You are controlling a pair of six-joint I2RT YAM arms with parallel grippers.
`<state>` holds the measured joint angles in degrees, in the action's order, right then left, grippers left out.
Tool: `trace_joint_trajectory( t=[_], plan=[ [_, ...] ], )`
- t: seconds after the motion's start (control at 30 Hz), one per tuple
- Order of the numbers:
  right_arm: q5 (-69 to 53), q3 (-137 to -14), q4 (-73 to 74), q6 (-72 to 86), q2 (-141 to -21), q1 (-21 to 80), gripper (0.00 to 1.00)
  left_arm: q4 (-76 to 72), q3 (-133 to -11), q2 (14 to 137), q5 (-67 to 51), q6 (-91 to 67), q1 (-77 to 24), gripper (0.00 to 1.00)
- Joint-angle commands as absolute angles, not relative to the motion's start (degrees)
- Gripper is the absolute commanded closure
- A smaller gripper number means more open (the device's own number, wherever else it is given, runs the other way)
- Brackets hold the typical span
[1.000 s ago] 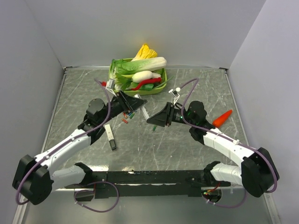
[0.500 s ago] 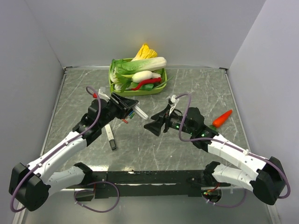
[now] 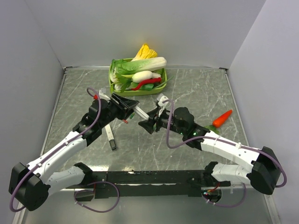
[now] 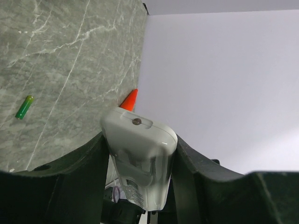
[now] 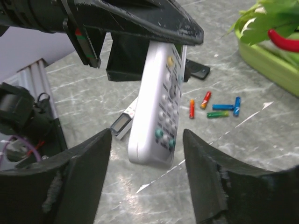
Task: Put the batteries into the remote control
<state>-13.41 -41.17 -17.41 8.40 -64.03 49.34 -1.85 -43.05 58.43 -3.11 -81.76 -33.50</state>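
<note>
A white remote control (image 3: 138,111) is held off the table, with my left gripper (image 3: 127,103) shut on it. In the left wrist view its rounded end (image 4: 138,154) fills the gap between the dark fingers (image 4: 79,172). My right gripper (image 5: 145,140) is open, its jaws on either side of the remote's button end (image 5: 161,112) without touching it. Several batteries (image 5: 215,106) in red, blue and green lie on the table behind the remote. One green battery (image 4: 24,107) lies apart. In the top view a red and a green battery (image 3: 124,121) show beside the grippers.
A second slim remote (image 3: 110,136) lies on the table to the left. A small black piece (image 5: 196,71) lies further back. The green basket (image 3: 113,80) of vegetables, with a red chilli (image 5: 282,41), stands at the back. A carrot (image 3: 222,118) lies on the right.
My right gripper has moved left and closer, up to the free end of the remote. My left arm drew back slightly with the remote, then held still.
</note>
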Motion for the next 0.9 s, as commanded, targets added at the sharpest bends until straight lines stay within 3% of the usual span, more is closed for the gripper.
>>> trace_joint_trajectory(
  t=[0.0, 0.07, 0.13, 0.23, 0.27, 0.33, 0.37, 0.47, 0.67, 0.87],
  plan=[
    [-10.1, -45.6, -19.8, 4.5, -65.2, 50.8, 0.4, -2.0, -45.7, 57.8, -3.3, -83.1, -33.9, 0.98],
    [-10.0, -46.4, -19.3, 4.1, -65.7, 51.0, 0.48, -1.8, -45.8, 58.0, -2.9, -82.4, -33.9, 0.98],
    [-9.8, -46.8, -18.2, 3.4, -65.7, 51.4, 0.62, -1.1, -45.9, 58.0, -2.3, -81.4, -33.9, 0.95],
    [-9.1, -47.9, -14.9, 2.4, -64.7, 51.4, 0.83, -0.2, -46.5, 57.2, -0.2, -77.5, -33.8, 0.78],
    [-9.0, -48.2, -13.5, 1.8, -64.4, 51.5, 0.92, -0.2, -46.8, 57.0, -0.2, -76.0, -33.8, 0.62],
    [-8.7, -49.8, -8.8, 1.1, -63.4, 51.3, 0.98, 1.3, -47.8, 55.8, 1.8, -69.8, -33.8, 0.46],
    [-8.7, -50.3, -7.3, 0.6, -62.9, 51.2, 1.0, 1.4, -48.2, 55.5, 2.5, -66.8, -33.8, 0.32],
    [-9.6, -53.3, 0.1, -3.2, -61.4, 50.5, 1.0, 3.9, -51.3, 54.1, 3.9, -53.6, -33.3, 0.14],
    [-14.1, -62.7, 19.7, -9.0, -60.9, 48.5, 1.0, 7.3, -57.7, 49.9, -3.4, -22.0, -33.0, 0.03],
    [-17.6, -73.4, 32.7, -15.5, -62.4, 48.3, 1.0, 15.7, -61.4, 47.6, -26.2, 6.6, -33.0, 0.09]
  ],
)
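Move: Held by one end in the left hand, the white remote control has its middle about 4 cm back, 3 cm to the right and 2 cm below that hand. Its free end lies between the right hand's open fingers, with the middle some 4 cm ahead and 4 cm left of them, nearly level. On the table about 20 cm below the right hand, the battery cluster lies 15 cm ahead and 10 cm left; the lone green battery lies 6 cm ahead and 5 cm right. Handing over: the right hand eases about 1 cm forward and closes its fingers on the free end of the remote. The left hand then opens, lets go and rises some 11 cm, drifting left and then back, rolling about 65 degrees clockwise looking along its fingers. Keeping its pinch, the right hand lifts the remote about 6 cm and draws it roughly 3 cm right, its fingertips dipping. ##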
